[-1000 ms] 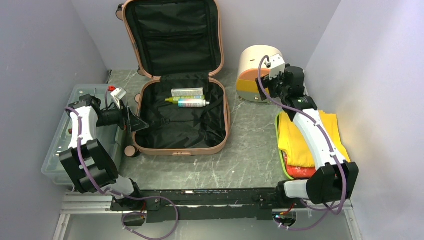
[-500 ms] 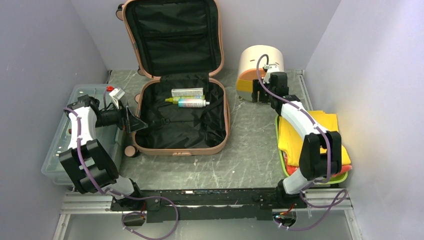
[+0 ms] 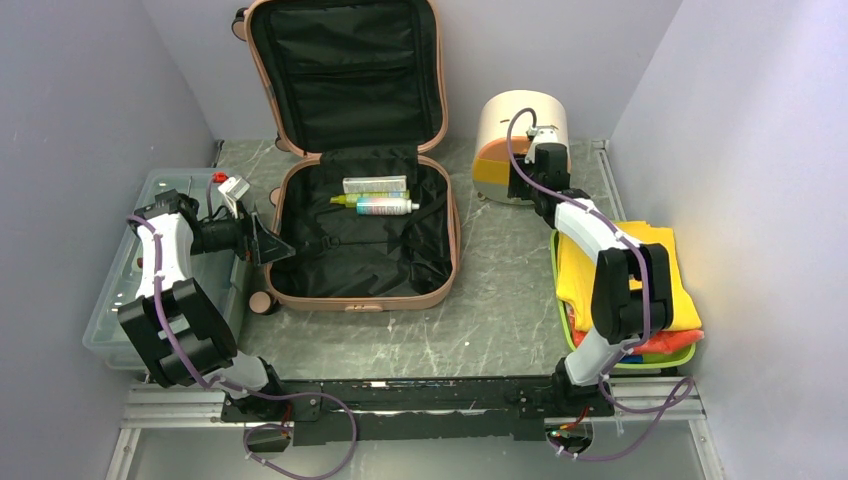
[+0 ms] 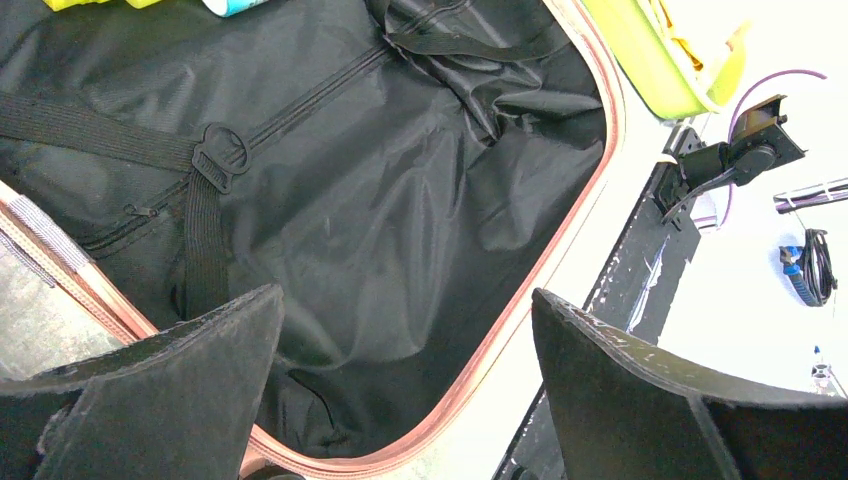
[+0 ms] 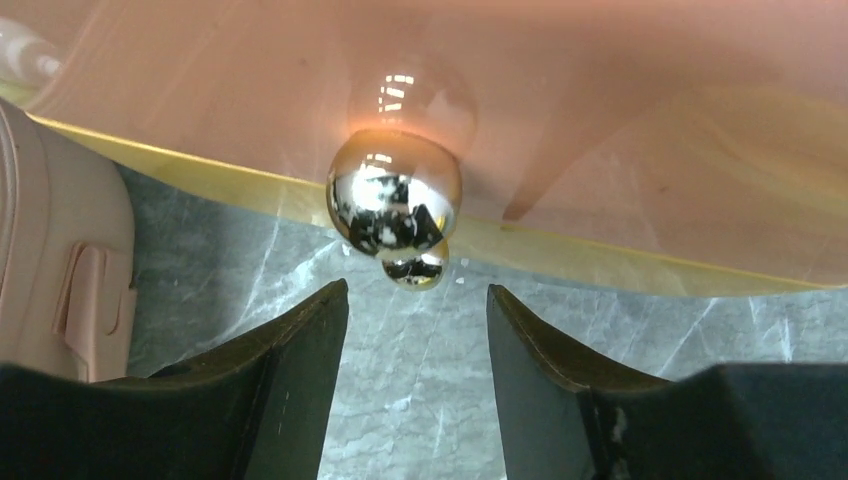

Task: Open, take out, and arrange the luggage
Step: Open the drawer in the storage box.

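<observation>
The luggage, a salmon-pink suitcase, lies open mid-table with its lid leaning on the back wall. On its black lining rest a white packet, a yellow-green tube and a multicoloured tube. My left gripper hovers over the case's left rim, open and empty. My right gripper faces a round cream-and-orange container. Its jaws stand partly narrowed with nothing between them. A chrome knob sits just beyond the fingertips.
A clear plastic bin stands at the left behind my left arm. A lime-green tray at the right holds folded yellow and orange clothes. Grey walls close in on both sides and the back.
My right arm has swung down and left to the round container's front, and its jaws have narrowed. The left arm and the suitcase have not moved.
</observation>
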Motion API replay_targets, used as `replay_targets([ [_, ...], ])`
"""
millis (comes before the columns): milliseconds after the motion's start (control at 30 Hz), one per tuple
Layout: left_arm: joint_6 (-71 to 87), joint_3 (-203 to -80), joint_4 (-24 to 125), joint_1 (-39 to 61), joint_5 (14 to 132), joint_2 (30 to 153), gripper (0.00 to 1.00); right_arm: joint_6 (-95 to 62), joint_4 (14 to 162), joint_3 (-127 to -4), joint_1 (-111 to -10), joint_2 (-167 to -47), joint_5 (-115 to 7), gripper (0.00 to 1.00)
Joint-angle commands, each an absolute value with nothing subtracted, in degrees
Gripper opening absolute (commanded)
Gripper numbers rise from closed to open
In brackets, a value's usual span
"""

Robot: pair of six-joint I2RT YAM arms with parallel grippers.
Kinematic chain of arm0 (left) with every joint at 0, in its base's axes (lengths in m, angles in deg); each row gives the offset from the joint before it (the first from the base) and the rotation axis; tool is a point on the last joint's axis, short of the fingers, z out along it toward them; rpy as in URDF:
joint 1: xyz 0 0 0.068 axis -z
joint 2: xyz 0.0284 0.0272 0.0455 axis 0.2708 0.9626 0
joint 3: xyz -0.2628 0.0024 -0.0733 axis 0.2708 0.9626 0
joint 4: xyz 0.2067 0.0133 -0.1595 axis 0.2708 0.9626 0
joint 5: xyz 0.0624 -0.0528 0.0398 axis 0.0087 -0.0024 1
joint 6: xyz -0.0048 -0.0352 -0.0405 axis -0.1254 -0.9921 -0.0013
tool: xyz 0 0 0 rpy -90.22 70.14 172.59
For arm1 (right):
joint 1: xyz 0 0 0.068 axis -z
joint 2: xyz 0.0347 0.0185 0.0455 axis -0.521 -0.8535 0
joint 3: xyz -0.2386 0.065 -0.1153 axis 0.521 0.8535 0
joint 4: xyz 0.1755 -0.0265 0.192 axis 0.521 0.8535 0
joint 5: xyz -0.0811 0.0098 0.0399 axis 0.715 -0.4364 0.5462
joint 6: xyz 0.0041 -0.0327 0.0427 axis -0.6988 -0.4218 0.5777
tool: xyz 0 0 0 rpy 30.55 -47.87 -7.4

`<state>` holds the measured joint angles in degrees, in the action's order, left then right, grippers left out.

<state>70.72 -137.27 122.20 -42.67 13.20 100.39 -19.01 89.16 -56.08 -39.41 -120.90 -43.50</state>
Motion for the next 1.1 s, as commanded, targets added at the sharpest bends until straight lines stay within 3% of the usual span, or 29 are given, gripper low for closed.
replay_targets([
  [0, 72.6, -138.7, 123.6, -43.0, 10.8, 100.8, 0.99, -19.4, 84.1, -59.4, -39.4, -121.8, -41.8, 0.54],
  [200, 72.6, -138.7, 123.8, -43.1, 10.8, 100.9, 0.99, -19.4, 84.7, -60.5, -39.3, -123.0, -42.6, 0.3],
  [500, 72.8, -138.8, 123.9, -43.2, 10.6, 100.9, 1.0, -19.3, 86.9, -59.6, -39.5, -120.8, -44.2, 0.06],
  [1067, 73.4, -139.0, 124.8, -43.4, 10.0, 100.2, 1.0, -21.0, 94.3, -45.1, -42.4, -105.2, -48.2, 0.03],
])
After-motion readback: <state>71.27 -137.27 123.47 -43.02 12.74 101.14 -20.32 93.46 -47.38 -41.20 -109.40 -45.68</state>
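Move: The yellow drawer's knob lies about 2 cm ahead of the right hand, between and just beyond the open fingertips, at roughly their height. The pink drawer's knob is some 5 cm above it. The open suitcase's middle is about 36 cm left and 7 cm back from the right hand, and the green tray 22 cm right and 19 cm back. From the left hand, the yellow drawer's knob is roughly 20 cm ahead and 52 cm right. Ease the right gripper forward about 1.5 cm and close its half-open fingers to pinch the yellow drawer's knob from left and right. Hold there briefly, then, keeping the pinch, draw straight back towards the base about 7 cm, picking up speed, with the hand's tilt nearly unchanged. ##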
